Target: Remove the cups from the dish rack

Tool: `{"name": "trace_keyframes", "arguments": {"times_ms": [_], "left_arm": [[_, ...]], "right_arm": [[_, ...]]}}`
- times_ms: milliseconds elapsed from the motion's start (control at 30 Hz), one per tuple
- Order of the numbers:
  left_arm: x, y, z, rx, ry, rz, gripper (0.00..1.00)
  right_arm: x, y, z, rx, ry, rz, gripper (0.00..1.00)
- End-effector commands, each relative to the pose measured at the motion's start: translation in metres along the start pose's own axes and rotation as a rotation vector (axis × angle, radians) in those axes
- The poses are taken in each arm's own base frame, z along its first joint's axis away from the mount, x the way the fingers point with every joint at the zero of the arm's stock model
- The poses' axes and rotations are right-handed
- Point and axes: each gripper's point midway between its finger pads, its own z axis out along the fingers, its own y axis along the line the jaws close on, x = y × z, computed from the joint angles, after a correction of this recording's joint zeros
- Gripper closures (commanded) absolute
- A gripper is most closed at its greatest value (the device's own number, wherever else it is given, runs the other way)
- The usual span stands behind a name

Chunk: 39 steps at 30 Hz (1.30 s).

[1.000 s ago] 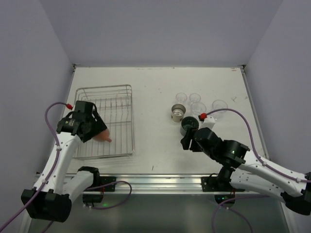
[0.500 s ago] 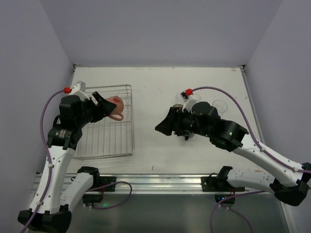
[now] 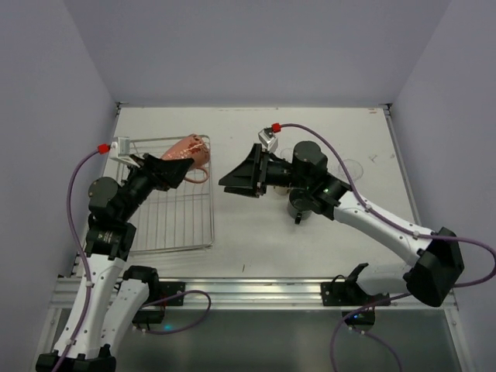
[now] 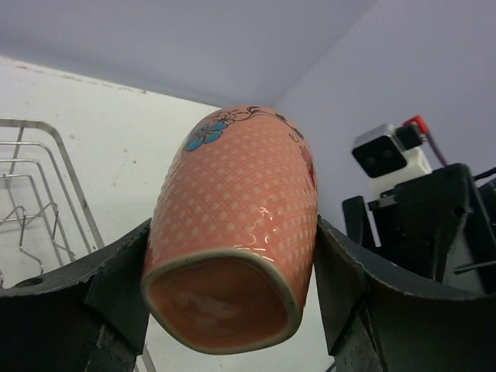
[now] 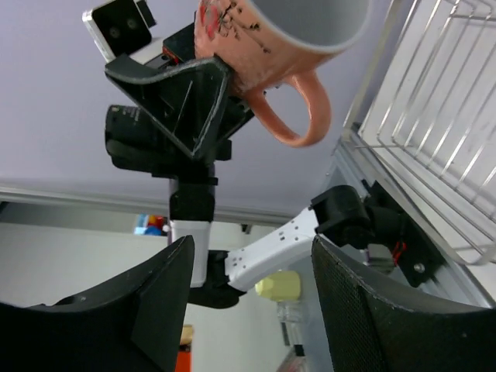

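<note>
The orange-red cup with a white dotted pattern, a white lining and a handle hangs in the air over the far right corner of the dish rack. My left gripper is shut on its body, the cup's base toward the wrist camera. My right gripper stands open just right of the cup, jaws pointing at it, nothing between them. A dark mug stands on the table under the right arm. A clear glass shows behind that arm.
The wire rack has raised sides, and no other cup shows in it. The right arm hides most of the cups set down at mid-right. White walls close the table on three sides.
My left gripper lifted the orange-red cup out of the rack and carried it up and to the right. My right gripper left the dark mug and swung left toward the cup.
</note>
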Motion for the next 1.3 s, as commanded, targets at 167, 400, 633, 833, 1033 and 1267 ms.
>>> {"name": "trace_keyframes", "arguments": {"times_ms": [167,400,633,833,1033,1267], "left_arm": [[-0.047,-0.072,-0.014,0.312,-0.197,0.076,1.00],[-0.042,-0.075,-0.013,0.369,-0.192,0.028,1.00],[-0.035,-0.071,-0.010,0.388,-0.180,0.003,1.00],[-0.031,-0.070,-0.009,0.408,-0.174,-0.008,1.00],[-0.023,-0.066,-0.007,0.424,-0.158,-0.038,1.00],[-0.021,-0.065,-0.007,0.435,-0.154,-0.052,1.00]], "right_arm": [[-0.010,0.027,0.022,-0.221,0.051,-0.019,0.38],[-0.014,0.024,0.038,-0.260,0.082,-0.052,0.40],[-0.020,0.020,0.048,-0.278,0.061,-0.071,0.47],[-0.015,0.031,0.057,-0.326,0.039,-0.142,0.55],[-0.010,0.039,0.070,-0.331,0.061,-0.165,0.58],[-0.013,0.035,0.076,-0.318,0.054,-0.164,0.73]]}}
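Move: The cup, held in the left gripper, has its middle roughly 9 cm to the right hand's left, 8 cm farther forward and about level, with its handle nearer. The dish rack's middle is about 20 cm left of the right hand, 10 cm ahead and 30 cm below; the dark mug is some 19 cm right, 8 cm ahead and 30 cm below. From the left hand, the right gripper lies about 10 cm right and 5 cm back, roughly level. Around the cup's handle the right fingers close to about half their opening, after the right hand goes about 7 cm left, swinging slightly forward and part-way back. The left hand keeps its grip on the cup and brings it some 3 cm right and, after overshooting upward and settling, 3 cm higher, tilting its fingers up and turning clockwise. ##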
